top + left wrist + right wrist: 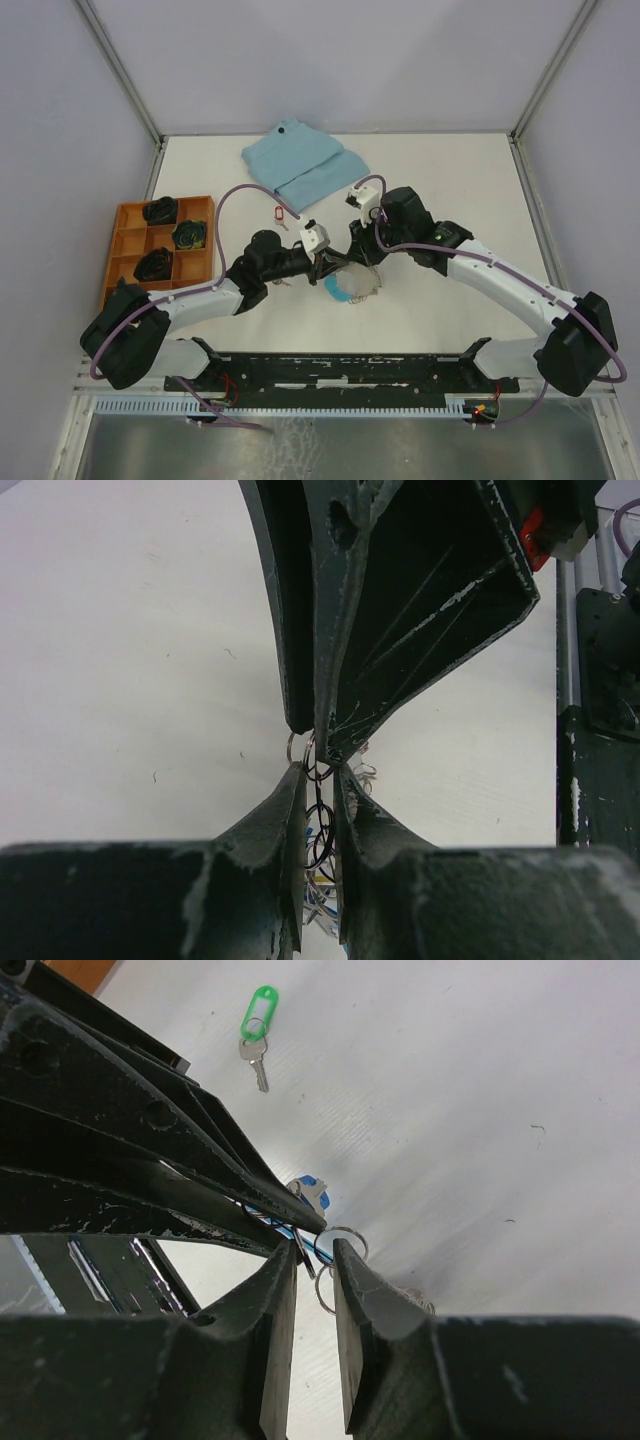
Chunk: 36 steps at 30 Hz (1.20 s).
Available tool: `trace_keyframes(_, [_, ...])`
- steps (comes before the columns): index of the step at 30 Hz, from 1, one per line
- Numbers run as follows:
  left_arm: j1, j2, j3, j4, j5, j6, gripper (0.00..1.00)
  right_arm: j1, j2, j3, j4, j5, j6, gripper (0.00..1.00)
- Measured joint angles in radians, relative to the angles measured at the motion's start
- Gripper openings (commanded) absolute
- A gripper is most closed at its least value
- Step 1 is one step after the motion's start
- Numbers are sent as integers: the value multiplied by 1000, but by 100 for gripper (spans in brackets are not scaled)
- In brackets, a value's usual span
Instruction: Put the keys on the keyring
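The keyring (pixel 352 286), a bundle of metal rings with a light-blue strap, hangs well above the table between both grippers. My left gripper (pixel 330 268) (pixel 320 772) is shut on it, with thin rings (pixel 318 825) pinched between its narrow jaws. My right gripper (pixel 352 262) (pixel 315 1250) meets it tip to tip, its jaws a narrow gap apart around more rings (pixel 345 1242). A key with a blue tag (pixel 316 1192) hangs just beyond the tips. The green-tagged key (pixel 258 1022) lies loose on the table. The red-tagged key (pixel 279 213) lies behind the left arm.
An orange compartment tray (pixel 128 262) with dark items stands at the left. A folded light-blue cloth (pixel 305 160) lies at the back. A black rail (pixel 350 366) runs along the near edge.
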Motion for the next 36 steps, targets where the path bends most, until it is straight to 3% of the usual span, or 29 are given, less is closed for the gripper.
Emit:
trace_keyframes(8, [0,-9,0,-24,0,1,3,-2,21,13,-4,-27,-15,20])
trace_keyframes(12, [0,-21,0,-52,-1,4,3,-2,36,25,-15,-50,-26,4])
trace_keyframes(14, [0,-28,0,-68,-1,4,4,-2,40,28,-23,-61,-39,1])
trace_keyframes(17, [-5,-36,0,-87,-3,3,27,-1,41,29,-34,-71,-59,1])
trace_keyframes(21, [-9,-73,-11,-91,-32,-19,43,0,37,32,-27,-78,-82,1])
trace_keyframes(28, [-12,-158,-84,2,-83,-104,52,0,-21,-4,90,-76,-109,1])
trace_keyframes(36, [-13,-142,-118,32,-86,-160,52,0,-51,-81,268,-87,-150,1])
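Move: The wire ring at the top of the keyring is pinched in the left fingertips and lies about 1 cm to the left of the right hand point, level with it. The grey keyring body hangs some 5 cm below the right hand and 2 cm back. Down on the table, about 14 cm below the right hand, the green-tagged key lies roughly 14 cm to its left and 1 cm ahead, and the red-tagged key about 14 cm left and 13 cm ahead. The keyring changes hands: the right fingers, already around the ring at the left fingertips, ease slightly back and left and shut on it. The left fingers then open to about half and back off some 2 cm left and back, bobbing up and partly down again. The right hand lifts about 3.5 cm, drifting left and forward, its fingers tipping up some 15 degrees. ##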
